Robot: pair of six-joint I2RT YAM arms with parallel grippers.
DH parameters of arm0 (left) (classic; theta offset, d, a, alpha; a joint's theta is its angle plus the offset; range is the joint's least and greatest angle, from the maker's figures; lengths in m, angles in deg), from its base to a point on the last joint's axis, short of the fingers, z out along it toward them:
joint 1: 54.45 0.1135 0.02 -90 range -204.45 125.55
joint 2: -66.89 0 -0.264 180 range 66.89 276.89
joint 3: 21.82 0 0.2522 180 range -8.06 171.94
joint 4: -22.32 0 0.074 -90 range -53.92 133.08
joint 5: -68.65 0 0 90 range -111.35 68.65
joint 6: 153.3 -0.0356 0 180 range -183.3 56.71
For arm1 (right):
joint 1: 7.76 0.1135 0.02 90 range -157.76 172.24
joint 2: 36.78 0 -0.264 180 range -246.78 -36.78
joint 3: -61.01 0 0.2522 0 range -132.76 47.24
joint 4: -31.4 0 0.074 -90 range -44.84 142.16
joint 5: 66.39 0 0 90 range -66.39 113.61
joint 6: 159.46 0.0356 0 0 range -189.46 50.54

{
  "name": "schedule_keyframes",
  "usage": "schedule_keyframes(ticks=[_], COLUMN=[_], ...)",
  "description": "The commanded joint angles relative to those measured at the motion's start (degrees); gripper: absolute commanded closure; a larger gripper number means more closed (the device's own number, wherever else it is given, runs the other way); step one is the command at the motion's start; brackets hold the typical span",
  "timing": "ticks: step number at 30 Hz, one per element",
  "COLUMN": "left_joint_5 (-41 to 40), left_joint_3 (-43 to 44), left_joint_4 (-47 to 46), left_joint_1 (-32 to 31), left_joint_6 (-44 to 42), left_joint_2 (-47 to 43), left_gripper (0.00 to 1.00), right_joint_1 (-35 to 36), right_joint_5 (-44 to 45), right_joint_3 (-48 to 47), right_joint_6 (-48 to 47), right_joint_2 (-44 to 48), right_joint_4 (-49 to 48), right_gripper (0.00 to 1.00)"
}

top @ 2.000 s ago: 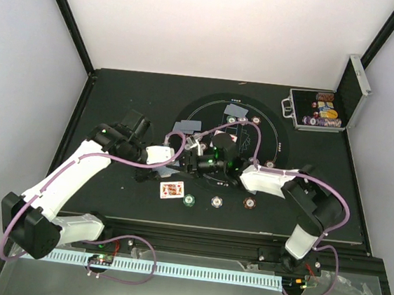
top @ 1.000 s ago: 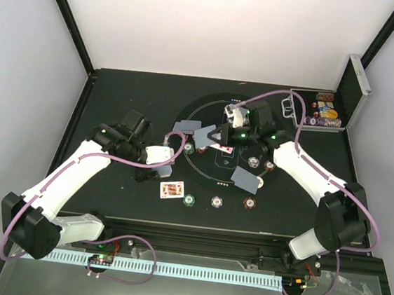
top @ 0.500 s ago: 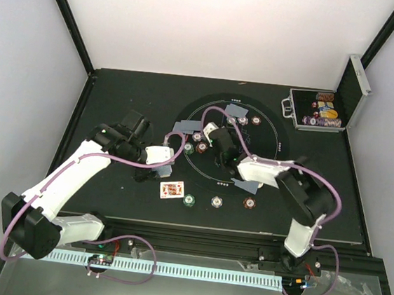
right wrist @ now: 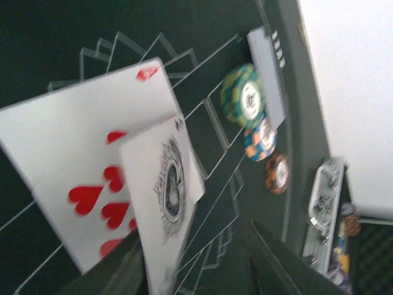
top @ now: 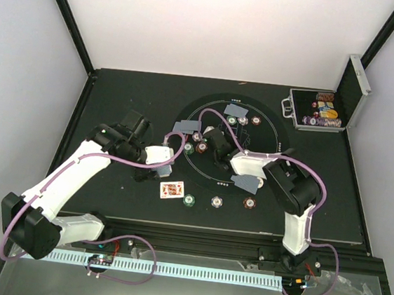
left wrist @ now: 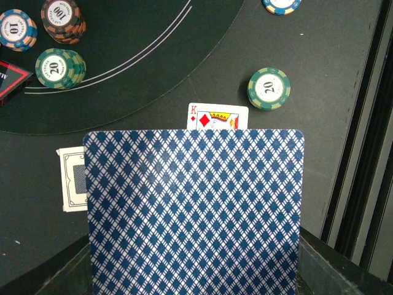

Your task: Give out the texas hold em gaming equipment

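My left gripper (top: 159, 158) hovers left of the round mat, shut on a deck of blue-patterned playing cards (left wrist: 194, 212) that fills the lower part of the left wrist view. A king of diamonds (left wrist: 217, 115) lies face up beyond it, with a green chip (left wrist: 268, 88) to its right. My right gripper (right wrist: 193, 241) is low over the mat's middle (top: 212, 140), with its jaws apart. An ace of spades (right wrist: 166, 203) leans by its left finger, blurred, over a face-up hearts card (right wrist: 92, 160). Green (right wrist: 243, 95), blue (right wrist: 260, 139) and orange (right wrist: 277, 173) chips lie beyond.
Face-down cards (top: 188, 127) (top: 237, 110) (top: 247, 182) lie round the mat. Three chips (top: 190, 202) (top: 216, 202) (top: 249, 203) line the near side. The open silver-edged case (top: 318, 111) stands at the back right. A red triangle (left wrist: 9, 77) shows by the chip stacks.
The right arm has swung across the mat to its middle, and its jaws have parted with the ace coming off them. The left arm and its deck have not moved.
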Motion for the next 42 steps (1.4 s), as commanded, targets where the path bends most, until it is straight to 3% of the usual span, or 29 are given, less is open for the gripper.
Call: schedule_keyframes(ticks=[1,4,11,17,23,26,30,34,42], left_joint_5=[0.3,0.4,0.4,0.7,1.1,1.2,1.9,3.2,3.6], left_joint_3=[0.5,0.5,0.8,0.9,1.0,1.2,1.5,1.9,2.2], left_joint_4=[0.2,0.3,1.1,1.6,1.3,1.4,1.1,0.7,0.6], left_joint_1=[0.1,0.2,0.1,0.2,0.2,0.1,0.1,0.1,0.1], left_joint_6=[0.1,0.0,0.0,-0.1,0.1,0.2,0.2,0.3,0.4], left_joint_2=[-0.8,-1.0,-1.4,-1.8,-2.1,-2.0,-1.9,-1.0,-0.4], left_gripper=[0.98,0.98,0.99,0.99,0.98,0.98,0.98,0.98,0.99], right_joint_1=[0.1,0.0,0.0,-0.5,-2.1,-3.8,-4.5,-3.5,2.4], right_joint_5=[-4.9,-6.5,-8.1,-10.4,-15.7,-23.8,-43.8,-62.8,-69.0], right_joint_3=[1.3,2.2,3.1,3.7,3.1,3.7,3.9,6.3,10.6], right_joint_6=[5.4,7.2,12.0,16.4,31.6,42.3,53.0,65.0,75.5], right_joint_2=[3.2,5.0,11.3,18.6,29.6,35.4,38.2,35.1,30.0], right_joint_4=[7.4,8.8,11.2,14.3,17.5,17.9,18.5,14.5,3.9], right_gripper=[0.5,0.42,0.34,0.17,0.08,0.0,0.0,0.0,0.03])
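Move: The right fingers, a quarter open, still have a playing card between them, its middle about 3 cm ahead and 2 cm lower. The face-up hearts lie some 5 cm left and 2 cm back, 3 cm below; the green chips stand about 6 cm straight ahead and the brown chips 10 cm left, 5 cm back. The deck is roughly 19 cm back, 19 cm left and 9 cm higher, right in the left hand's fingers. The playing card is let go by the table as the right fingers spread to fully open, the hand first slipping back and down a couple of centimetres. The hand then climbs about 20 cm, draws back and swings left, dipping again towards the deck, its wrist rolling some 90 degrees until the fingers point left and down; the left hand keeps holding the deck nearly still. ##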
